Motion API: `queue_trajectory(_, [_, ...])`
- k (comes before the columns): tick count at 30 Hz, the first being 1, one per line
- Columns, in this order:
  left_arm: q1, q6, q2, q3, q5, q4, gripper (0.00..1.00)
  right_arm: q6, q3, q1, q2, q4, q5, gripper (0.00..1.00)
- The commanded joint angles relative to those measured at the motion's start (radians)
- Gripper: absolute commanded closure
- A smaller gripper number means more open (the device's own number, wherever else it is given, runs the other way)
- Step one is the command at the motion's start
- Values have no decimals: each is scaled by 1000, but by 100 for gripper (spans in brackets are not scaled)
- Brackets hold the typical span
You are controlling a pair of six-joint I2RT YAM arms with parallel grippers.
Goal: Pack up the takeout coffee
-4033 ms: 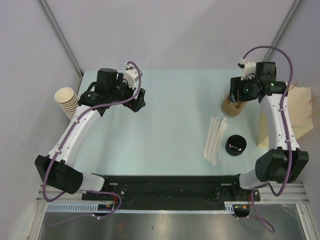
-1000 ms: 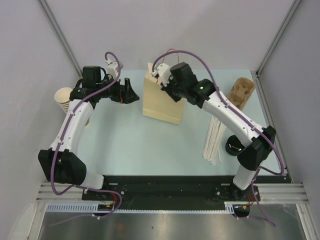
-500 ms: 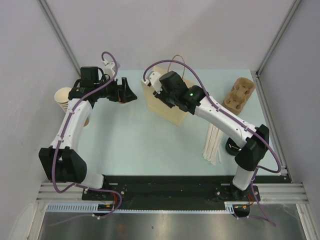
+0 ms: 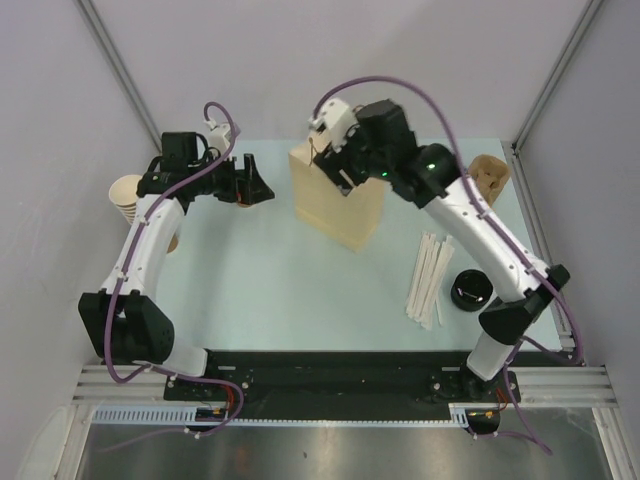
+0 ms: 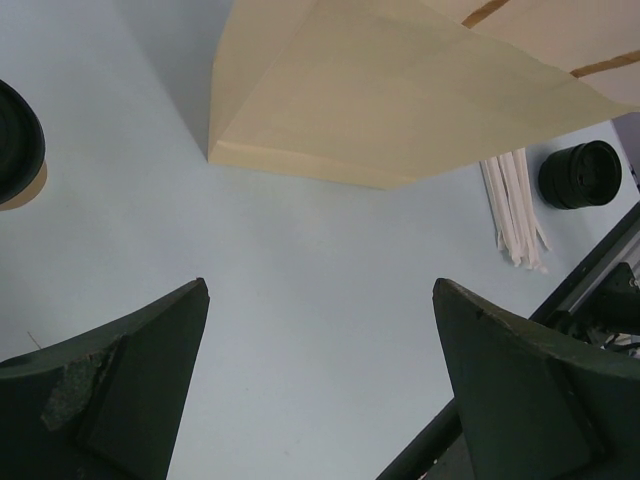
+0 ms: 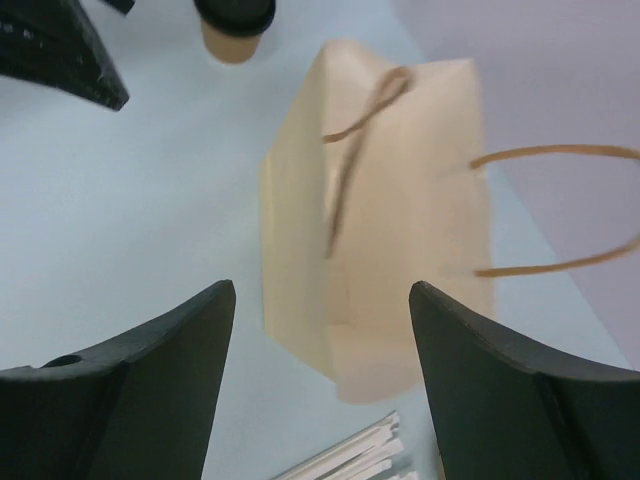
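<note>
The takeout coffee, a small tan cup [image 6: 235, 30] under a black lid, stands on the table beside my left gripper; the left wrist view catches it at the left edge [image 5: 15, 145]. The brown pulp carrier [image 4: 492, 168] lies at the back right, partly behind my right arm. A tan paper bag [image 4: 345, 210] stands upright mid-table. My right gripper [image 6: 320, 290] hovers open above the bag, and the bag's handles [image 6: 355, 150] hang free. My left gripper [image 5: 320, 285] is open just left of the bag [image 5: 400, 110], with only table between its fingers.
A stack of nested tan cups [image 4: 128, 198] sits at the far left edge. White paper-wrapped sticks [image 4: 428, 278] lie right of the bag, with black lids [image 4: 470, 290] beside them. Grey walls close in the back and both sides.
My right gripper has opened and let go of the bag, which it carried from the right to mid-table, and has lifted off it. The left arm has barely moved.
</note>
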Motion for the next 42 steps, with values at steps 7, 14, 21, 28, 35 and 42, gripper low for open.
queue_trajectory(7, [6, -11, -38, 6, 8, 66, 1, 248, 106, -680, -175, -4, -309, 33])
queue_trajectory(14, [6, -26, -29, 15, 0, 89, 1, 361, -124, -1109, -156, -46, -348, 45])
queue_trajectory(21, [6, -48, -9, 3, 8, 115, 1, 392, -250, -1191, -41, -46, -364, 54])
queue_trajectory(28, [6, -52, 1, 1, 4, 121, 1, 467, -277, -1111, 73, 17, -335, 60])
queue_trajectory(35, [6, -54, 8, 0, 3, 124, 1, 556, -280, -1050, 159, 86, -307, 67])
queue_trajectory(42, [6, -59, 17, -6, 9, 137, 0, 548, -280, -1033, 188, 120, -250, 68])
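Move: The cup carrier lies about 38 cm to the right of the right gripper, some 18 cm farther out and 29 cm below. The standing paper bag is about 12 cm ahead of that gripper, nearly in line, its middle 19 cm down. Nearer than the carrier, on the table, are the straws (7 cm back, 23 cm right) and the black lids (11 cm back, 33 cm right). From the left gripper the carrier is roughly 57 cm right and 17 cm ahead. Swing the right gripper away from the paper bag, some 45 cm to the right, arching up about 10 cm first. Then sink it nearly 30 cm towards the cup carrier, easing forward and a few centimetres back left. Turn the wrist about 60 degrees clockwise, tip the fingers down and narrow them to about a third open, stopping above the carrier. ##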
